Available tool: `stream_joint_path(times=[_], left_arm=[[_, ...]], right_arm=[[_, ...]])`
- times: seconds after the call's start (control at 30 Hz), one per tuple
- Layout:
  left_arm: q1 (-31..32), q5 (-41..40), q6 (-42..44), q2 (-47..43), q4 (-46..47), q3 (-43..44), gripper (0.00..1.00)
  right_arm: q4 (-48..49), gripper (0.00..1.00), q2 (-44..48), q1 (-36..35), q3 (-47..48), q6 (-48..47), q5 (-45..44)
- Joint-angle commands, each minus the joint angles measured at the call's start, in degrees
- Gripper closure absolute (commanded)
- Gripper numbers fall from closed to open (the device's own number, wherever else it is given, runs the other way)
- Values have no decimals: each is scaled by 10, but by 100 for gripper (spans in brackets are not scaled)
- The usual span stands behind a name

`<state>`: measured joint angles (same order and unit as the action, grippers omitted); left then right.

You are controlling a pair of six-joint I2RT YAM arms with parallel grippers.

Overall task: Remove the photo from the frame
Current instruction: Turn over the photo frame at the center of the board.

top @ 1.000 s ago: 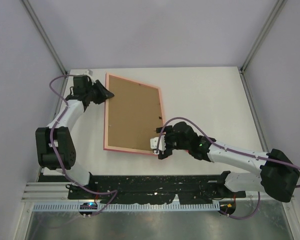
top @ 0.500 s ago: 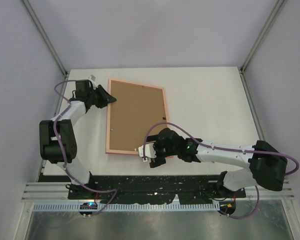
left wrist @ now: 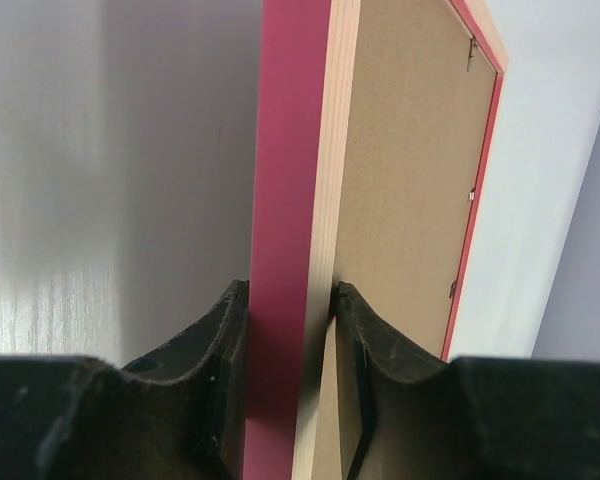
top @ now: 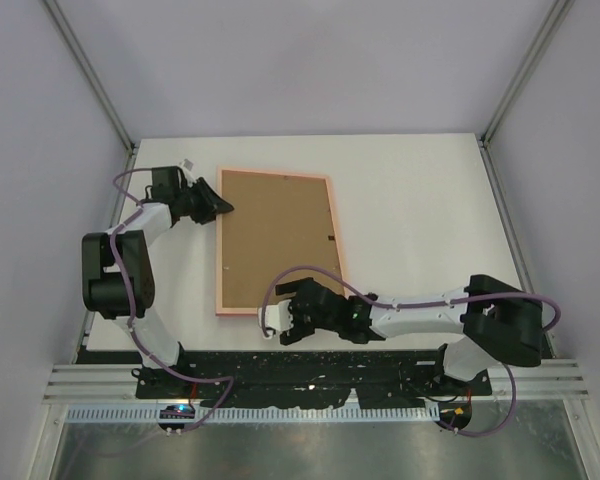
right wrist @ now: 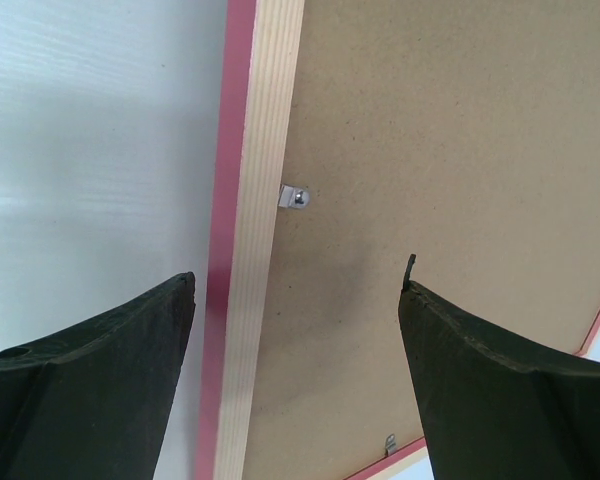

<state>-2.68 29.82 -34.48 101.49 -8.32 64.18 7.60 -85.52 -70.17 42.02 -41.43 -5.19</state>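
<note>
The pink frame (top: pixel 278 240) lies face down on the white table, its brown back board (top: pixel 280 235) up. The photo is hidden under the board. My left gripper (top: pixel 218 205) is shut on the frame's left rail near the far corner; in the left wrist view (left wrist: pixel 290 335) the fingers pinch the pink rail (left wrist: pixel 290 150). My right gripper (top: pixel 278 322) is open at the frame's near edge. In the right wrist view (right wrist: pixel 298 278) it hovers over the wooden rail (right wrist: pixel 265 250) and board, touching nothing. A small metal clip (right wrist: pixel 295 197) holds the board.
More metal clips (left wrist: pixel 471 195) sit along the frame's right rail. White table (top: pixel 410 220) runs right of the frame. Enclosure walls and posts stand on three sides. A black base rail (top: pixel 310 370) runs along the near edge.
The frame has swung from tilted to nearly square with the table. My right gripper has moved left and nearer, from the frame's near right corner along its near edge. My left gripper kept its hold.
</note>
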Motion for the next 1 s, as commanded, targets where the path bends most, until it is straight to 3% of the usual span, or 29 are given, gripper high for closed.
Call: stream_joint_path(times=[0.0, 0.17, 0.3, 0.5, 0.67, 0.87, 0.97], left_arm=[[4, -41, 64, 14, -86, -8, 100], [4, -38, 53, 10, -70, -22, 100], [5, -33, 48, 9, -63, -26, 100], [4, -28, 44, 9, -54, -31, 100], [5, -24, 44, 7, -50, -35, 100], [4, -20, 47, 10, -53, -33, 100], [4, -16, 49, 12, -59, -29, 96]], right_arm=[[105, 14, -18, -21, -24, -29, -76], [181, 18, -60, -40, -43, -40, -122], [301, 22, -105, -63, -56, -67, -179], [430, 37, -165, -96, -71, -140, -245], [441, 57, -177, -109, -68, -150, -277], [436, 73, -182, -116, -54, -153, -301], [440, 77, -180, -115, -58, -154, -300]])
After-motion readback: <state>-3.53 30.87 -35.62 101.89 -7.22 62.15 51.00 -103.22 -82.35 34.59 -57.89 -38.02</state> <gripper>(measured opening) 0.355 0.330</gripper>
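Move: The right hand, fingers wide open, is just above the photo frame's near edge: the middle of that edge lies about 3 cm below it and 1 cm to its left. The middle of the frame's backing is some 16 cm ahead, and the screwdriver lies about 25 cm to the right. From the left hand, already holding the frame's left edge, the near edge's middle is roughly 23 cm back, 12 cm right and 4 cm lower. Downward about 3 cm first, then easing some 2 cm left, the right hand reaches the near edge while its wrist swings roughly 30 degrees, so the fingers point flatter and more forward. The fingers close across the edge, one on its pink outer side, one on the backing side, and pinch it as the hand rises about 3 cm. The left hand keeps its grip, sinking about a centimetre. ##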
